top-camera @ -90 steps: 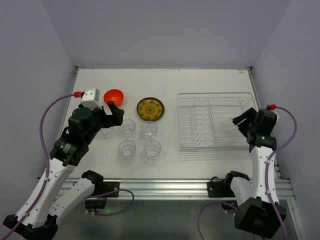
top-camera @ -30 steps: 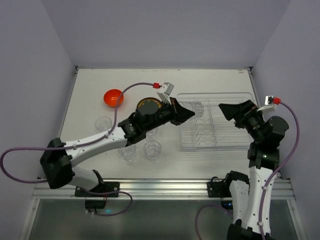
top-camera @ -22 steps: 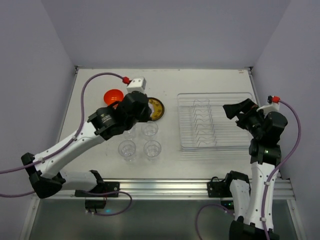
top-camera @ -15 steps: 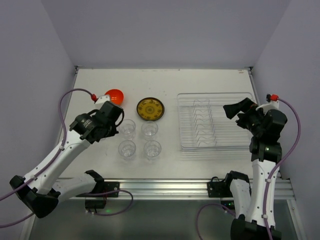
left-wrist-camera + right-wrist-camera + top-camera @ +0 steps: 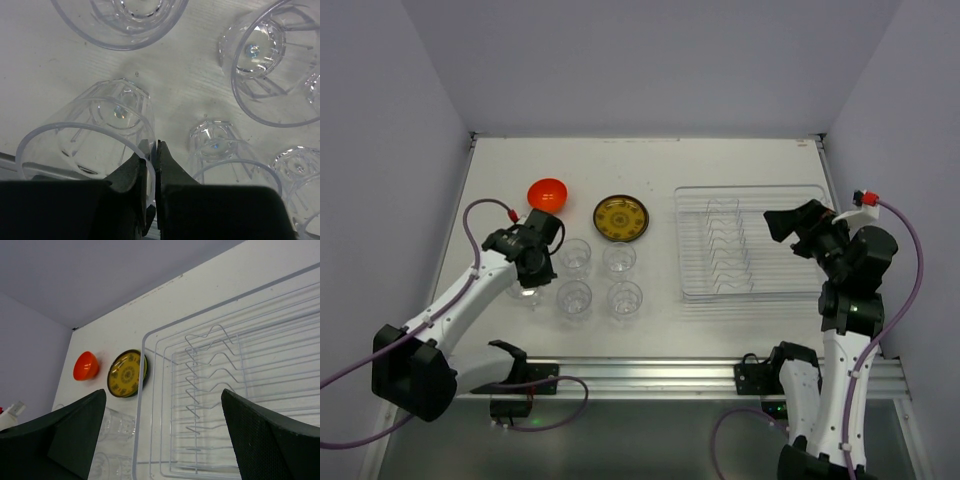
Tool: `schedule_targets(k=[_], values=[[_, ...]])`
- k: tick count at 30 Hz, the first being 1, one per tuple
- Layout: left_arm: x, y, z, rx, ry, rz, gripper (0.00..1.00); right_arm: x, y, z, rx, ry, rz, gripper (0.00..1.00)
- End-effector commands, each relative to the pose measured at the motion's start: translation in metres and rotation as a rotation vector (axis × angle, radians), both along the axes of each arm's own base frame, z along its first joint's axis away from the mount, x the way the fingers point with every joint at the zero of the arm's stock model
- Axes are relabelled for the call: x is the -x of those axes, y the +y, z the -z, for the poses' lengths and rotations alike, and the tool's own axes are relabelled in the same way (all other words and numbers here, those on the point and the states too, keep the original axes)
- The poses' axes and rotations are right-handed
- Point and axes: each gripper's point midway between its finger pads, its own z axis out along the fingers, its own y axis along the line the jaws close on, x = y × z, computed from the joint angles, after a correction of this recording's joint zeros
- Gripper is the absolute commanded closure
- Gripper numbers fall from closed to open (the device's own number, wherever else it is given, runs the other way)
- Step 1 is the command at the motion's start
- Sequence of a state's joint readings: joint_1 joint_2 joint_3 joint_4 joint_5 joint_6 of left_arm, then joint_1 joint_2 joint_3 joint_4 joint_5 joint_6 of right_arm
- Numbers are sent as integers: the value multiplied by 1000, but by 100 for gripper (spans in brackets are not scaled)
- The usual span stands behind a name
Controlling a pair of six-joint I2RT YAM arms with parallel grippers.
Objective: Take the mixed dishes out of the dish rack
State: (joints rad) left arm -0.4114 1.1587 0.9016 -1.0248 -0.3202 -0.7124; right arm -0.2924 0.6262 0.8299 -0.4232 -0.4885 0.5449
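My left gripper [image 5: 531, 270] [image 5: 154, 149] is shut on the rim of a clear cup [image 5: 95, 135] [image 5: 526, 296], pinching its wall, at the left of the cup group. I cannot tell whether the cup's base touches the table. Several more clear cups [image 5: 577, 257] [image 5: 272, 65] stand to its right. The orange-red bowl [image 5: 547, 193] [image 5: 85, 365] and patterned yellow-brown plate [image 5: 621, 218] [image 5: 126, 373] lie behind them. The dish rack [image 5: 692, 196] [image 5: 144, 390] shows only wire dividers inside. My right gripper [image 5: 788, 222] [image 5: 164, 395] hangs open above the rack's right side.
Side walls stand close on the left and right of the table [image 5: 650, 160]. A metal rail [image 5: 650, 375] runs along the near edge by the arm bases.
The left arm swung back from the rack to the left side of the table and came down beside the cups, a cup in its fingers. The right gripper rose.
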Motion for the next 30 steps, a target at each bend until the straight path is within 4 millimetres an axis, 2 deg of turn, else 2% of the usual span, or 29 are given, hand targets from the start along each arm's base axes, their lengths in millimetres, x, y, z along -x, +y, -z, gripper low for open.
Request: schedule_targets(k=[1, 3, 11, 18, 23, 27, 30], values=[[-21, -14, 4, 87, -45, 46, 100, 1, 7, -15, 19, -68, -47, 1], [-23, -19, 14, 106, -30, 67, 100, 1, 7, -14, 21, -69, -46, 1], [-23, -10, 39, 40, 43, 58, 98, 2, 8, -12, 23, -68, -43, 1], [-21, -5, 42, 14, 58, 37, 90, 2, 7, -11, 29, -64, -33, 1], [-21, -3, 34, 9, 38, 27, 83, 4, 3, -14, 43, -78, 1, 1], [-23, 0, 18, -4, 8, 21, 61, 3, 3, -12, 45, -66, -5, 1], [-27, 0, -6, 13, -59, 25, 50, 1, 0, -11, 50, -57, 7, 1]])
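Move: The held glass hangs by its right rim from the left hand; the bare spot it is meant for lies level with that hand, about 3 cm left and some 12 cm below. Beside that spot one standing glass is about 8 cm right and 1 cm back of the hand, another roughly 12 cm ahead and 4 cm left, a third about 11 cm ahead and 9 cm right. From the right hand the spot is some 58 cm left, 7 cm back and 31 cm down. Downward goes the left hand, about 4.5 cm, easing 1.5 cm forward and a touch right, with the glass still pinched by its rim, into the free front-left place of the group of glasses. There it stops, opens the fingers to nearly half so they let go of the rim, one inside and one outside, and starts straight up by about 1.5 cm. ##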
